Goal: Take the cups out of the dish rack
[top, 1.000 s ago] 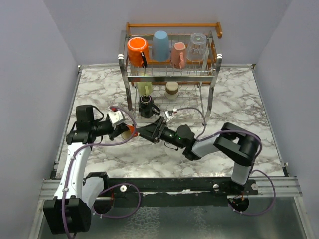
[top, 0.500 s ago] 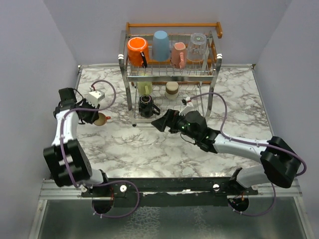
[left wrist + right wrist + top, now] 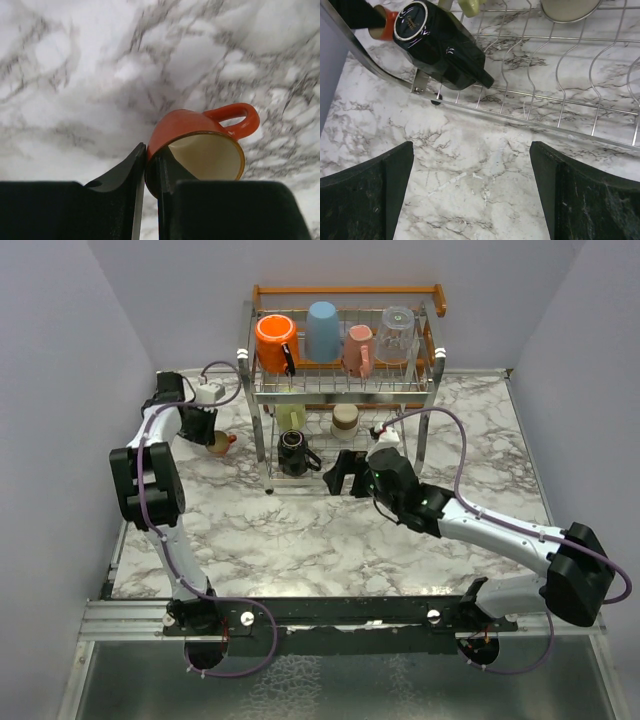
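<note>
The dish rack (image 3: 345, 290) stands at the back middle. Its top tier holds a bright orange mug (image 3: 272, 340), a light blue cup (image 3: 322, 330), a pink mug (image 3: 358, 350) and a clear glass (image 3: 396, 335). Below sit a pale yellow cup (image 3: 290, 418), a tan cup (image 3: 345, 420) and a black mug (image 3: 295, 453). My left gripper (image 3: 205, 433) is left of the rack, shut on the rim of a small orange-red cup (image 3: 200, 145), low over the marble. My right gripper (image 3: 472, 190) is open and empty in front of the lower tier, with the black mug (image 3: 440, 42) ahead to its left.
The marble table (image 3: 300, 540) runs between grey side walls; the left wall (image 3: 70, 390) is close to my left arm. The rack's front wire edge (image 3: 545, 107) and steel leg (image 3: 268, 455) lie just ahead of my right gripper. Purple cables loop off both wrists.
My left arm swung from the front middle out to the far left beside the rack, carrying the small orange-red cup. My right arm reached forward to the rack's lower tier, jaws staying open.
</note>
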`<action>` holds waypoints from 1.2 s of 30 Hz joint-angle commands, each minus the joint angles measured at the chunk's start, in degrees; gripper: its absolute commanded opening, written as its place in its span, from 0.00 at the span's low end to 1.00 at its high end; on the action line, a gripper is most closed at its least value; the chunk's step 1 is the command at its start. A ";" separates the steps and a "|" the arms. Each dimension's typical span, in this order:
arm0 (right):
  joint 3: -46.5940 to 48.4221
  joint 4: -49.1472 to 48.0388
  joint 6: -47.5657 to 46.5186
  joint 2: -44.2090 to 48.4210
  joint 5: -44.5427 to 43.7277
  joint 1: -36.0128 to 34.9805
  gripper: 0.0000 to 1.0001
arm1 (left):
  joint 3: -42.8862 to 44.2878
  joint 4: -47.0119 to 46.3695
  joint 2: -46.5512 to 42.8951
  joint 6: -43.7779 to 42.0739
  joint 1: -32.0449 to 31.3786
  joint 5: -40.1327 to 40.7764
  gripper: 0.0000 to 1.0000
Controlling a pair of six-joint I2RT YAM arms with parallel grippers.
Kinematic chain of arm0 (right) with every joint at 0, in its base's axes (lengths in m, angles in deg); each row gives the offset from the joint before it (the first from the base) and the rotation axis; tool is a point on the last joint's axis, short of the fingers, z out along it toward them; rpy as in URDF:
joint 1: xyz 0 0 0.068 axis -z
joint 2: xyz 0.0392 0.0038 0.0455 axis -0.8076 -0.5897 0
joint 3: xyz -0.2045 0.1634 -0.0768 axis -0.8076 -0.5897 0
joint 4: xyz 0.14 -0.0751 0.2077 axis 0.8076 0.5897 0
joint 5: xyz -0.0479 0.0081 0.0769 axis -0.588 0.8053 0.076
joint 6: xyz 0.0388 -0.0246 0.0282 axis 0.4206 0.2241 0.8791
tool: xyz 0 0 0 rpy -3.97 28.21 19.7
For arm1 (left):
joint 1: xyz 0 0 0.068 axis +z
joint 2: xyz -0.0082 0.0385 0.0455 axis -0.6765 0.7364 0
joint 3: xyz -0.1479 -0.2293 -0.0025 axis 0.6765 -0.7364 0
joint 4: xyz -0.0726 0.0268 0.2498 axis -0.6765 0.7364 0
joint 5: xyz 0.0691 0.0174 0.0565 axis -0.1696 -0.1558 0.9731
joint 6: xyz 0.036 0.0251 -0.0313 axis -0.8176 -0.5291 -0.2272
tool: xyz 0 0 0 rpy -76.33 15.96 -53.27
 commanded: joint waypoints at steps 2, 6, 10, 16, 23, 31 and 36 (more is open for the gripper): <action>1.66 3.10 -4.18 -0.22 -5.44 0.56 1.00 | 9.96 2.36 5.46 3.21 -3.87 -1.90 0.00; -0.20 0.91 -4.87 -0.69 -4.62 1.74 1.00 | 15.13 4.18 9.70 3.10 -6.38 1.76 0.00; -0.95 -0.99 -5.44 -1.21 -2.64 2.55 1.00 | 20.30 6.52 13.83 4.41 -6.67 1.76 0.00; -2.55 -3.62 -4.80 -1.25 -1.30 2.89 1.00 | 23.26 7.25 17.13 3.71 -7.68 3.78 0.00; -3.71 -3.54 -4.56 -0.05 -2.64 3.19 1.00 | 30.96 12.10 21.78 3.69 -8.97 5.89 0.17; -5.11 -4.37 -2.64 1.19 -6.84 3.28 1.00 | 25.82 5.43 14.29 5.49 -8.96 6.28 0.51; -2.78 -3.94 -1.97 -1.71 -11.15 3.29 0.99 | 23.46 5.46 7.80 5.89 -7.83 3.46 0.70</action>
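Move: The left hand holds the small red cup by its rim. Its set-down spot on the bare marble is about 8 cm ahead, 8 cm right and 5 cm lower. The rack's left front foot stands some 15 cm back and 16 cm right of this hand, the green cup roughly 7 cm ahead and 22 cm right. The open right hand has the beige cup about 19 cm straight ahead and 8 cm lower, the black mug some 8 cm ahead and 13 cm left. Still pinching the red cup's rim, the left hand carries it about 8 cm forward and 5 cm right towards the rack's left side, sinking some 2 cm near the end to put it on the marble; then its fingers open, let go of the rim and begin to back up and off. The right hand, wide open before the lower shelf, slides about 4 cm right and sinks 3 cm, easing slightly forward. ##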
